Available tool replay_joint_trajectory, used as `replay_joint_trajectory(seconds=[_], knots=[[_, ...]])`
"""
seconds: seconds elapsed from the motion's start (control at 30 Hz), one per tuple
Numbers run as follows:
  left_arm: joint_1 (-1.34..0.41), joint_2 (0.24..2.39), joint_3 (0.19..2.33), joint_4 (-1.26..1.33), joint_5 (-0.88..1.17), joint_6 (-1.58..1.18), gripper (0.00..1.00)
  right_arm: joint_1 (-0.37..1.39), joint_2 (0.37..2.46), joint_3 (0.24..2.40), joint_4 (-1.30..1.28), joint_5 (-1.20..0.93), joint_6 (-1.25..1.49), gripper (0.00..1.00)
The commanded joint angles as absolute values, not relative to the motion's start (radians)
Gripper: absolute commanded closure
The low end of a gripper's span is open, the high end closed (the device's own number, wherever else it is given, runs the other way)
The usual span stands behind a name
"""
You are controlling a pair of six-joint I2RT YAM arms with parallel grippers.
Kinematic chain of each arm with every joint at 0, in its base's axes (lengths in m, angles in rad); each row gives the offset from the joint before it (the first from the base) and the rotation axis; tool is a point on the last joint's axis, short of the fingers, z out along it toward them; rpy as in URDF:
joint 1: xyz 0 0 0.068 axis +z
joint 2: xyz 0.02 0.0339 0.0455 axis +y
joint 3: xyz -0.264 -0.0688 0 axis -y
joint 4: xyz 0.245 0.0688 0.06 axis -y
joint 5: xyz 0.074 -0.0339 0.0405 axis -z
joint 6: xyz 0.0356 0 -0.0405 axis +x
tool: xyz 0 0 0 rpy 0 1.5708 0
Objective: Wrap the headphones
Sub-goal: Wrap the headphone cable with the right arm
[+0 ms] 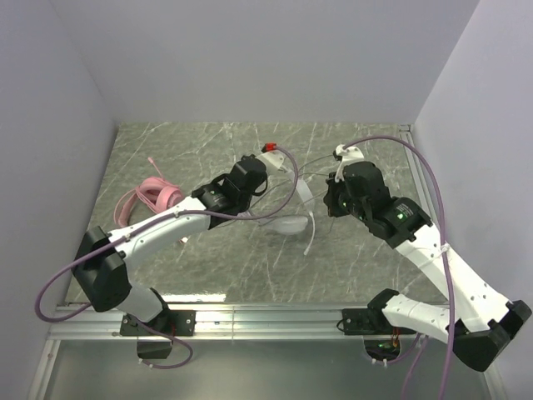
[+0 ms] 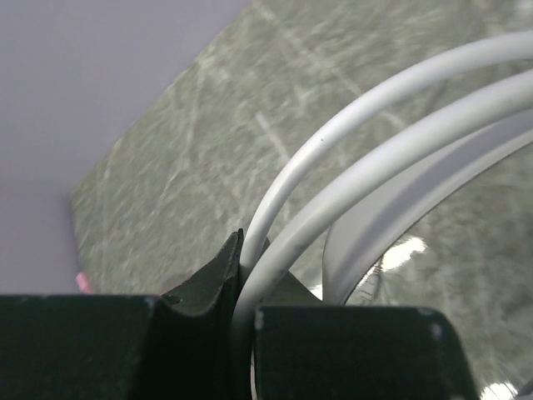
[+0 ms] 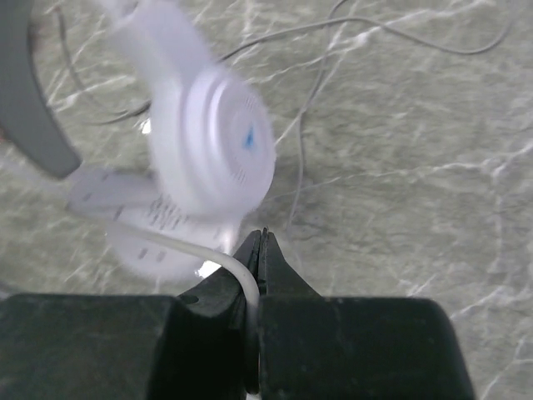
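Note:
The white headphones (image 1: 291, 223) lie mid-table, with one ear cup (image 3: 218, 137) blurred in the right wrist view. My left gripper (image 1: 263, 177) is shut on two round white strands (image 2: 333, 133) of the headset, next to its flat band (image 2: 375, 242); the jaws (image 2: 246, 268) pinch them. My right gripper (image 1: 331, 197) is shut on the thin pale cable (image 3: 200, 254), just right of the headset; its tips (image 3: 261, 247) meet over it. More pale cable (image 3: 400, 33) loops on the table beyond. The pink headphones (image 1: 156, 200) lie at the left with their cable coiled by them.
Pale walls close in the grey marbled table (image 1: 208, 142) at the back, left and right. A metal rail (image 1: 250, 317) runs along the near edge by the arm bases. Purple arm hoses (image 1: 433, 179) arch above the right side.

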State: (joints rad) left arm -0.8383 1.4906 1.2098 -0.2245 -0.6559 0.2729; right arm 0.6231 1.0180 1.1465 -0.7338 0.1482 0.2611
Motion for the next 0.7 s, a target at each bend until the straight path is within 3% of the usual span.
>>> replay_joint_trajectory(seconds=[0.0,0.37,0.67], knots=[[-0.839,1.405,1.19,-0.258,-0.414,0.36,1.0,0.592,1.017,1.207,-0.638,0.278,0.229,1.0],[-0.853,1.356,1.181,-0.345,0.013,0.428,1.0,0.499,1.144,1.244,-0.516,0.428,0.216,1.0],[-0.85,1.321,1.227,-0.351,0.241,0.328,1.0,0.454,1.141,1.134,-0.33,0.396,0.242,1.0]])
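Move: The nearer white earcup, which the cable is to go round, is about 7 cm to the right hand's left, some 2 cm ahead and 6 cm lower. The other earcup lies about 12 cm left of that hand, 5 cm back and 10 cm below. The left hand already grips the headband; the nearer cup is about 14 cm to its right, 6 cm back and 4 cm lower, the other some 10 cm right, 12 cm back and 8 cm lower. The white headphones are swung by the left hand, which keeps its pinch on the headband while travelling some 9 cm right and back and turning about 30 degrees clockwise. Meanwhile the right hand, still shut on the cable, reaches forward about 6 cm past the right side of the earcups towards their far side, turning slightly clockwise. ##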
